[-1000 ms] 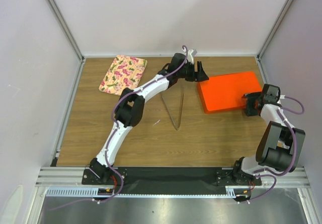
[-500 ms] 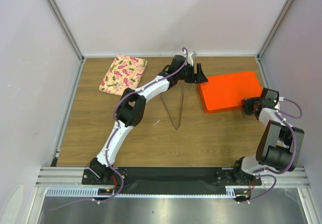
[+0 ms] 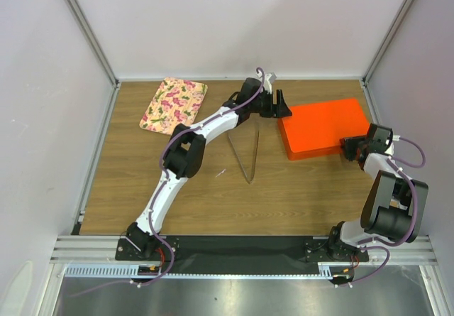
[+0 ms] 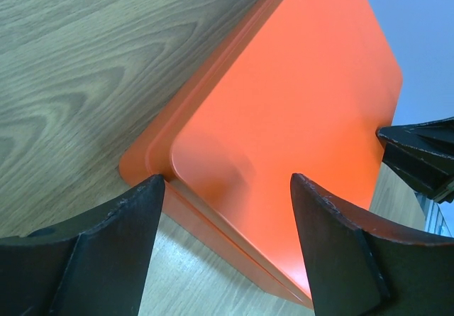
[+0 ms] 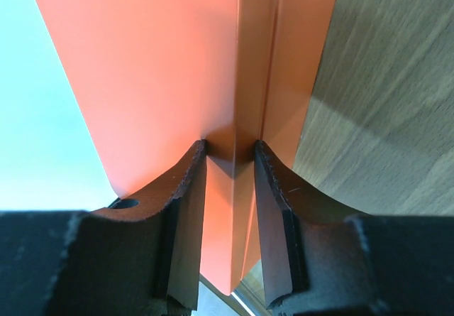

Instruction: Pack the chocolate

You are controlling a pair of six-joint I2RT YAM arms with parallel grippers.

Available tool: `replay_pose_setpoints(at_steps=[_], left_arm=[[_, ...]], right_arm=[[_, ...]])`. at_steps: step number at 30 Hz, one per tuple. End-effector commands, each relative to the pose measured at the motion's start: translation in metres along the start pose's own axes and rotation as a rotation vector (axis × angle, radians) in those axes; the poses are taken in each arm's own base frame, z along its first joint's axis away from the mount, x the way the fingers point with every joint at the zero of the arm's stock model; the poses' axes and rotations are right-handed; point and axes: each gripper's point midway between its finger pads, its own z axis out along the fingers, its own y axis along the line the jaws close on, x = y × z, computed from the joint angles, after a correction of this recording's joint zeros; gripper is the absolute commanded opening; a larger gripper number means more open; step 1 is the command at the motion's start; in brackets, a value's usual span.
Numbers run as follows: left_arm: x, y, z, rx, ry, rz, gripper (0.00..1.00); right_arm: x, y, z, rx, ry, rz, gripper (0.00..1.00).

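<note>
No chocolate shows in any view. A closed orange box (image 3: 323,128) lies flat at the right back of the wooden table. My left gripper (image 3: 282,105) hovers at the box's left corner. In the left wrist view its jaws (image 4: 227,181) stand wide open over that corner of the orange box (image 4: 284,117), holding nothing. My right gripper (image 3: 349,147) is at the box's near right corner. In the right wrist view it (image 5: 230,145) is shut on the edge of the orange box (image 5: 163,60), with the thin rim between its fingers.
A floral tray (image 3: 174,104) lies at the back left. Thin metal tongs (image 3: 245,153) lie in a V shape mid-table, with a small white scrap (image 3: 220,172) to their left. Pale walls enclose the table on three sides.
My right gripper has closed onto the box's edge and its wrist has shifted slightly toward the near side. The left arm has barely moved.
</note>
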Motion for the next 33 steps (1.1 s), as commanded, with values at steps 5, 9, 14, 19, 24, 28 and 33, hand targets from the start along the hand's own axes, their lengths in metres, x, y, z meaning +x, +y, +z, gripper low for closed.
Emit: replay_pose_setpoints(at_steps=[5, 9, 14, 19, 24, 28, 33], left_arm=[[-0.021, -0.019, -0.013, 0.014, -0.029, 0.032, 0.77], [-0.043, -0.022, -0.031, -0.02, -0.068, 0.033, 0.8], [-0.078, -0.034, -0.057, -0.032, -0.143, 0.03, 0.8], [-0.091, -0.066, -0.068, 0.065, -0.169, 0.01, 0.74], [-0.078, -0.072, -0.056, 0.137, -0.15, -0.037, 0.68], [-0.062, -0.063, -0.036, 0.137, -0.133, -0.037, 0.58], [-0.036, -0.02, -0.005, 0.036, -0.1, -0.081, 0.41]], right_arm=[[0.003, 0.01, -0.001, -0.047, -0.006, -0.008, 0.24], [0.001, 0.008, -0.003, -0.037, -0.022, -0.012, 0.24], [0.0, 0.006, -0.003, -0.026, -0.025, -0.01, 0.24], [-0.002, 0.006, -0.002, -0.023, -0.035, -0.016, 0.24], [-0.004, 0.005, -0.003, -0.021, -0.04, -0.018, 0.24], [-0.003, 0.002, -0.001, -0.015, -0.036, -0.019, 0.24], [-0.002, -0.001, 0.0, -0.006, -0.035, -0.021, 0.24]])
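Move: The lidded orange box's middle lies about 14 cm right of the left hand, 6 cm back and some 4 cm lower; the tongs lie about 13 cm left and 15 cm back of that hand, on the table. The right hand already grips the box's near edge, towards its right end; the box's middle is about 8 cm left and 6 cm ahead of it, roughly 1 cm lower. Left hand rises some 9 cm from the box's left end, then sinks 2, fingers half-closing; right keeps pinching. ##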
